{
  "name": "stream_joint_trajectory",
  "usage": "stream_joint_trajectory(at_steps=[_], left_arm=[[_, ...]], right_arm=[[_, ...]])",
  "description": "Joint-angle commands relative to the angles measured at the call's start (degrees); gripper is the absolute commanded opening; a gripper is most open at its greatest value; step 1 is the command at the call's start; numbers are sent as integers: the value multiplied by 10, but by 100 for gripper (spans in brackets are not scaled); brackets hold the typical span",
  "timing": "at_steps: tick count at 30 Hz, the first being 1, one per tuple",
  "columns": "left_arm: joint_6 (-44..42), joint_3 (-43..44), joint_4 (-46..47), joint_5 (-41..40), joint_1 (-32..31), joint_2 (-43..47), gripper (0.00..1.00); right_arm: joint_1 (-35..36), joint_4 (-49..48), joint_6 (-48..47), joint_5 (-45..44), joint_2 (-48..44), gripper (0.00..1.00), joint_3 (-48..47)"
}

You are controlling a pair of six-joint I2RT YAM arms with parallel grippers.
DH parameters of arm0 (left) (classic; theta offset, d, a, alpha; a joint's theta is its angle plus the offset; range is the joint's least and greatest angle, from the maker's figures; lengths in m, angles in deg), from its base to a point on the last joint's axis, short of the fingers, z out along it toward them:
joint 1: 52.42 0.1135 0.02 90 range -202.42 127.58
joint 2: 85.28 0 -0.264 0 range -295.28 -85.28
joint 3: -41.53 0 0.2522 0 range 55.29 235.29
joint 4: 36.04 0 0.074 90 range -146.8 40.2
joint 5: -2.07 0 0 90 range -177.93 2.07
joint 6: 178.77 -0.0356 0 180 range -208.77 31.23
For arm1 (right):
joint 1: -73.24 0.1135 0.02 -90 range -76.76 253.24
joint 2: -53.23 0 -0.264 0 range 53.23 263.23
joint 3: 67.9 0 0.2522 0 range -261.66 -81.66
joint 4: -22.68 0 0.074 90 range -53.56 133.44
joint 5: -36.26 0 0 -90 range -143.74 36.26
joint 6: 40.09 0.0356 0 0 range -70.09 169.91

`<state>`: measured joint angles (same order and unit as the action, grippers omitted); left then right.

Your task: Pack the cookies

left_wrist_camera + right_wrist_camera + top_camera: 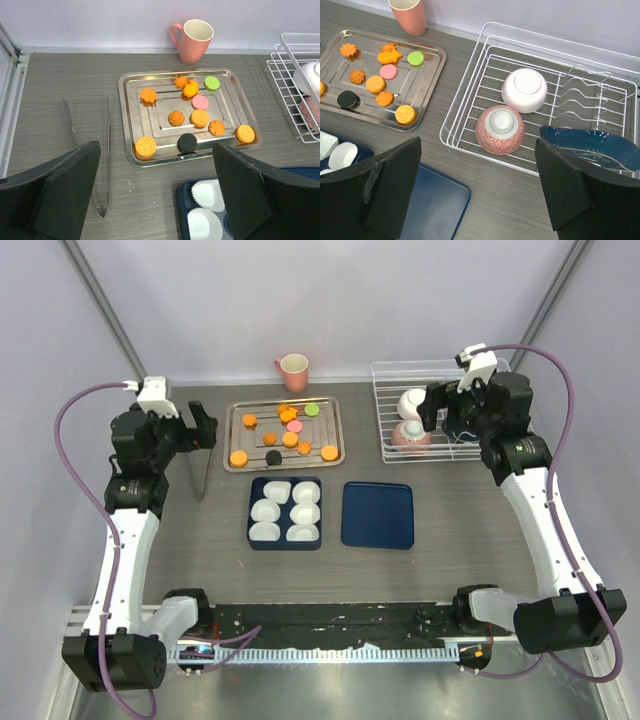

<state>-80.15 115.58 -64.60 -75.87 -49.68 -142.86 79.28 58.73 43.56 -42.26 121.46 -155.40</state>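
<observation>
The cookies [238,457] lie loose on a steel tray [322,428] at the back middle; most are orange, with one pink [200,102], one green [212,82] and one black [187,142]. In front of the tray stands a dark blue box [251,512] with white paper cups [270,508] in it. My left gripper [207,428] hangs open above the table left of the tray, and its wrist view [155,147] looks down on tray and box corner [182,192]. My right gripper [440,408] is open over the wire rack; nothing is between its fingers [477,145].
Steel tongs [205,470] lie on the table left of the tray [108,150]. A blue lid [378,515] lies right of the box. A pink mug [293,367] stands behind the tray. The white wire rack [376,400] holds a white bowl [524,90], a red patterned bowl [500,129] and a blue dish [592,147].
</observation>
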Motion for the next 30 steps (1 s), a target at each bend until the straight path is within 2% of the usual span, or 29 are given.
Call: stream_joint_trajectory(at_steps=[1,12,16,21,30], left_arm=[[-4,27,24,5,-2,13,100],[-13,32,14,-6,-2,12,100],[-33,54,-40,-45,-1,-15,100],[-84,40,-81,-115,-2,-45,100],[-142,-8,-73,-174,2,-105,100]], right_arm=[[4,-21,1,4,-16,100,-23],[4,-27,2,6,-16,100,-7],[4,-29,2,10,-11,100,1],[4,-36,-1,15,-9,100,15],[4,-36,0,26,3,100,22]])
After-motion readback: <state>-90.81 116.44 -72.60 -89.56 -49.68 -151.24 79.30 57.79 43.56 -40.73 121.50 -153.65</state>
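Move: The open V of the metal tongs lies flat on the table about 10 cm ahead of the left hand, some 9 cm to its left and roughly 29 cm below. On that level, a round orange cookie is about 12 cm straight ahead, the baking tray's middle 20 cm ahead and 12 cm right, and the cupcake box 4 cm back and 13 cm right. From the right hand the tongs are about 55 cm left, 8 cm ahead and 30 cm down. After hovering almost still for the first half, with a slight lift, the left hand swings down and to its left towards the metal tongs, ending about 7.5 cm lower and 5 cm farther left. On the way the open fingers tip down by some 15 degrees, the hand's left side rolls up about as much and it turns a little counter-clockwise, the jaws staying wide open and still well above the table, touching nothing. ##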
